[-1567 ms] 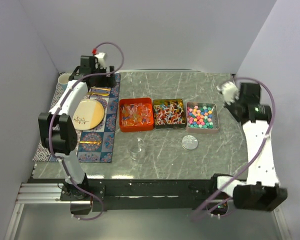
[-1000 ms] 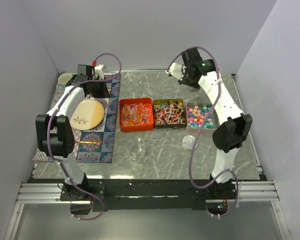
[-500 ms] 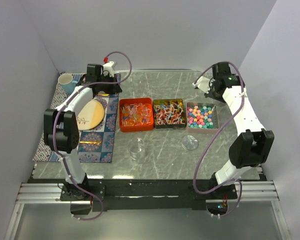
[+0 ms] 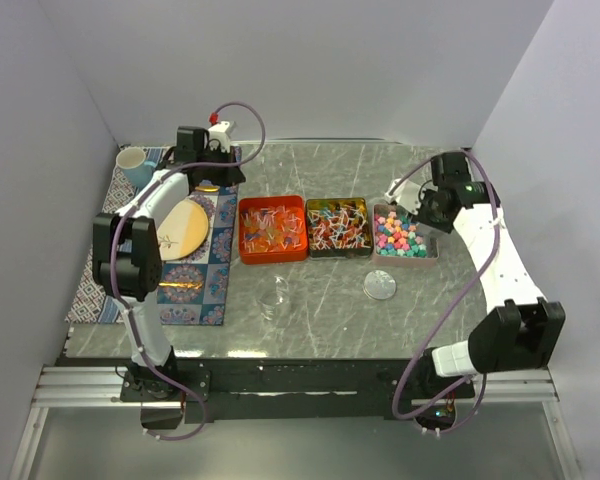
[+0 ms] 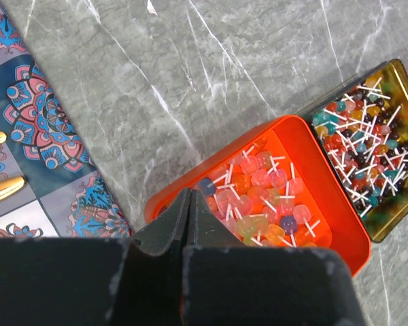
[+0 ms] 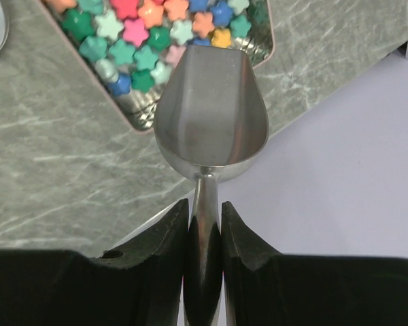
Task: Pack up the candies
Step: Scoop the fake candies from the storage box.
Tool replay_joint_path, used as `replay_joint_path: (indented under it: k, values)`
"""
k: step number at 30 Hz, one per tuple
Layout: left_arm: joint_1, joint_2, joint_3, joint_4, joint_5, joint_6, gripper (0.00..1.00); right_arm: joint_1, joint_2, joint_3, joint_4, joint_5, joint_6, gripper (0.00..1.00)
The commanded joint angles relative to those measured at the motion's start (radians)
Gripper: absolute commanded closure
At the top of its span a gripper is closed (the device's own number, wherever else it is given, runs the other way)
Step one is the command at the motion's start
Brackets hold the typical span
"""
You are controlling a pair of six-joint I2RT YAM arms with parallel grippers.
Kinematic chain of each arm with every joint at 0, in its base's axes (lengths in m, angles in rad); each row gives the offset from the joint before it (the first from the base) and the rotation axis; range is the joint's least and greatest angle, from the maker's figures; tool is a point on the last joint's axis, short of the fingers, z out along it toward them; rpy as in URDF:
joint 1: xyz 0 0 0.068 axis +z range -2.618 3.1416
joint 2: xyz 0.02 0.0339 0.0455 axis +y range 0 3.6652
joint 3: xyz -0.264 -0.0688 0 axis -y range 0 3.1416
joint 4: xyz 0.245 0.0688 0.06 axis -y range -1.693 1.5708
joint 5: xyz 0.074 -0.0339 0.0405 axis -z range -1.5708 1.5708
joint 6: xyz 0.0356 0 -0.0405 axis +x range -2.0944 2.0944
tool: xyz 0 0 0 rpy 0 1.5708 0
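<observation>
The candies fill three trays in a row. An orange tray (image 4: pixel 272 228) holds stick candies (image 5: pixel 258 197), a dark gold tray (image 4: pixel 339 226) holds multicoloured stick candies (image 5: pixel 367 142), and a pinkish tray (image 4: pixel 406 233) holds bright star-like pieces (image 6: pixel 143 41). My right gripper (image 4: pixel 420 208) is shut on the handle of a metal scoop (image 6: pixel 211 115). The scoop is empty and hangs over the pinkish tray's far right corner. My left gripper (image 4: pixel 212 172) is shut and empty (image 5: pixel 189 197), above the table just behind the orange tray's left corner.
A small clear jar (image 4: pixel 275 296) and a round clear lid (image 4: pixel 379 285) lie in front of the trays. A patterned placemat (image 4: pixel 195 280) at the left holds a wooden plate (image 4: pixel 177 228), gold cutlery (image 5: pixel 0 190) and a cup (image 4: pixel 132 165). Walls close in on the sides.
My right arm has swung forward and down from the back of the table, bringing the scoop over the pinkish tray. My left gripper has barely moved.
</observation>
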Motion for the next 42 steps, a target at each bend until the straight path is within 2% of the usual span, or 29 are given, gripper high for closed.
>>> replay_joint_path:
  k: [1, 9, 14, 26, 35, 42]
  values:
    - [-0.001, 0.015, 0.069, -0.007, -0.002, 0.010, 0.99, -0.001, -0.048, -0.014, -0.132, -0.003, -0.355, 1.00]
    - [-0.001, 0.042, 0.094, 0.000, -0.011, -0.016, 0.98, 0.001, 0.093, 0.098, -0.278, 0.060, -0.313, 1.00]
    - [-0.001, 0.045, 0.086, -0.003, -0.013, -0.012, 0.96, 0.001, 0.134, 0.066, -0.313, 0.085, -0.316, 1.00]
    - [0.001, 0.053, 0.054, -0.016, -0.040, 0.056, 0.99, -0.025, 0.169, -0.130, -0.087, 0.033, -0.313, 1.00]
    - [-0.002, 0.062, 0.040, -0.024, -0.052, 0.011, 0.99, -0.047, 0.272, -0.062, -0.004, 0.008, -0.247, 1.00]
    - [-0.012, 0.055, 0.017, -0.043, -0.069, 0.044, 0.99, -0.036, 0.341, 0.014, 0.087, 0.008, -0.188, 1.00]
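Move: The star candies in the grey tray lie about 5 cm ahead and 7 cm left of the right hand, some 17 cm below it; that hand already holds the metal scoop. The clear round lid sits about 7 cm back and 13 cm left of the hand, and the yellow-green tray some 6 cm ahead and 22 cm left, both on the table. From the left hand, the star candies are roughly 39 cm right, 12 cm back and 13 cm below. Keep the scoop pinched and lower the right gripper about 11.5 cm beside the grey tray's right wall, tipping the fingers some 20 degrees until they point nearly straight down. Ease back 3 to 4 cm on the way, then come forward by about as much while still sinking, taking the blade in among the star candies. Let the shut, empty left gripper sink slightly. ##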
